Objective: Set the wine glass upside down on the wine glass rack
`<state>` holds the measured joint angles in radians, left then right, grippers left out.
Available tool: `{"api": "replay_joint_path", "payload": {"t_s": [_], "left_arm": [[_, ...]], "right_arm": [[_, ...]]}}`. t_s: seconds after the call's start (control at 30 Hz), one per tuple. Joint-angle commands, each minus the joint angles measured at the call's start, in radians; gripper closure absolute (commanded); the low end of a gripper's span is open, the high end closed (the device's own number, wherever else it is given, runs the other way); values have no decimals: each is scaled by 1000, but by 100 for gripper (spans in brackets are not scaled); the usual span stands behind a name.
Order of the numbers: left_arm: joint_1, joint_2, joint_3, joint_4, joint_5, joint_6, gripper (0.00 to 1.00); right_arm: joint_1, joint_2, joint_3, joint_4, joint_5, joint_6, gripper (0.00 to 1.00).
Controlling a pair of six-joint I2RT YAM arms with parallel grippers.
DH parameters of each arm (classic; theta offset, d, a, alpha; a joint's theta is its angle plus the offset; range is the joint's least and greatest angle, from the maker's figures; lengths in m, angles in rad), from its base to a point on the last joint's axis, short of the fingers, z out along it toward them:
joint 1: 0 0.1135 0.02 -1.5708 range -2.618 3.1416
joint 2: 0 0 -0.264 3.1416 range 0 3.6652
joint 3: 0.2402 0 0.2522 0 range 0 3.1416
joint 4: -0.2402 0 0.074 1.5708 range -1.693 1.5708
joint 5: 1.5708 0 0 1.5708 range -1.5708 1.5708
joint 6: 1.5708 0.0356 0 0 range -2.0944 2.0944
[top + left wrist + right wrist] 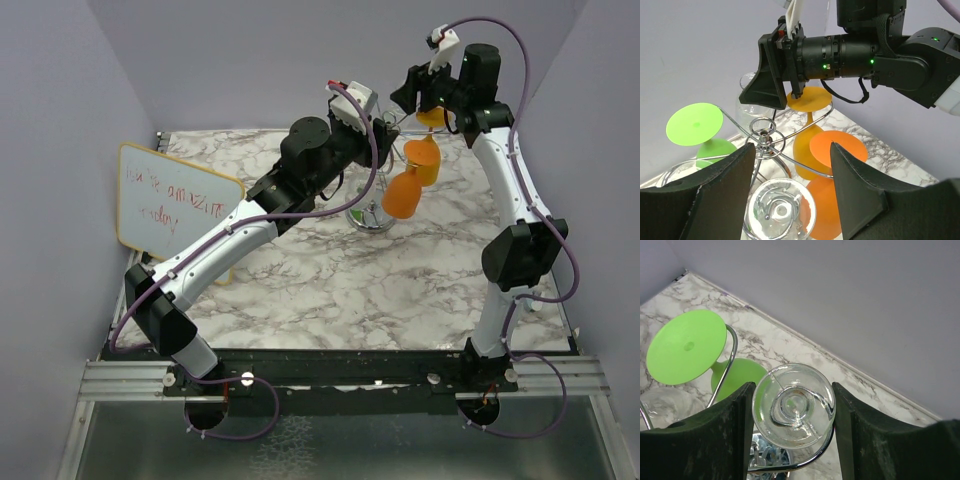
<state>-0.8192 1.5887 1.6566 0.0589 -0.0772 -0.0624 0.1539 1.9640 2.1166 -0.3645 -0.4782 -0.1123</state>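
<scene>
The clear wine glass (793, 407) hangs upside down, foot up, its stem inside a curled arm of the chrome wine glass rack (810, 466). My right gripper (793, 388) is partly open around the foot, one finger at each side of the rim. In the top view the right gripper (412, 95) is high above the back of the rack (372, 215). My left gripper (792, 146) is open over the rack's hub (765, 135). Another clear glass foot (782, 210) lies below it, untouched.
Several other glasses hang on the rack: green (687, 345), orange (837, 147), yellow (809, 100) and clear (665, 405). A whiteboard (175, 200) leans at the left of the marble table (330, 290). Purple walls close the back and sides.
</scene>
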Motion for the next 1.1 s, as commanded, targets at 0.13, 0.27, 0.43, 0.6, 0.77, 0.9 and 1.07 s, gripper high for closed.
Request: {"api": "replay_joint_path", "payload": {"t_s": [0.13, 0.27, 0.43, 0.6, 0.77, 0.9, 1.07], "left_arm": [[5, -39, -11, 13, -16, 8, 37], [5, -37, -11, 13, -16, 7, 37], [5, -37, -11, 13, -19, 9, 37], [5, -37, -4, 10, -21, 13, 36], [6, -46, 3, 1, -24, 11, 32], [5, -57, 11, -20, -54, -2, 23], [6, -61, 48, -95, -126, -34, 14]], "right_arm": [[0, -6, 28, 21, -2, -19, 36], [-1, -19, -16, 50, 25, -50, 34], [0, -24, -35, 62, 38, -76, 28], [0, -46, -46, 85, 16, -52, 22], [0, -92, -45, 135, 8, 15, 14], [0, -112, -5, 136, 23, 59, 12], [0, -190, -55, 173, 69, 96, 12]]}}
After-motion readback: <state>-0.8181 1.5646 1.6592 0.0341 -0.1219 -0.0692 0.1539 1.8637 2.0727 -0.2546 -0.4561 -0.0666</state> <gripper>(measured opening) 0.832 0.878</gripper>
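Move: From the right gripper, which still pinches the foot of the upside-down clear wine glass, the rack's rear hook is right at the fingers, about 1 cm below. The rack's hub lies some 8 cm back and 3 cm left of that hand. The green glass's foot is about 3 cm back and 8 cm left, the yellow one's about 6 cm back and 5 cm right. From the empty left gripper the same hook lies roughly 19 cm ahead, 6 cm right and 9 cm below. Open the right gripper to let go of the clear glass's foot on the rear hook, staying almost in place while the fingers spread. Then lift it clear, up about 6 cm and back some 2 cm over the rack, tipping the fingers down some 10 degrees. Near the end, widen the empty left gripper and ease it about 1 cm left. ##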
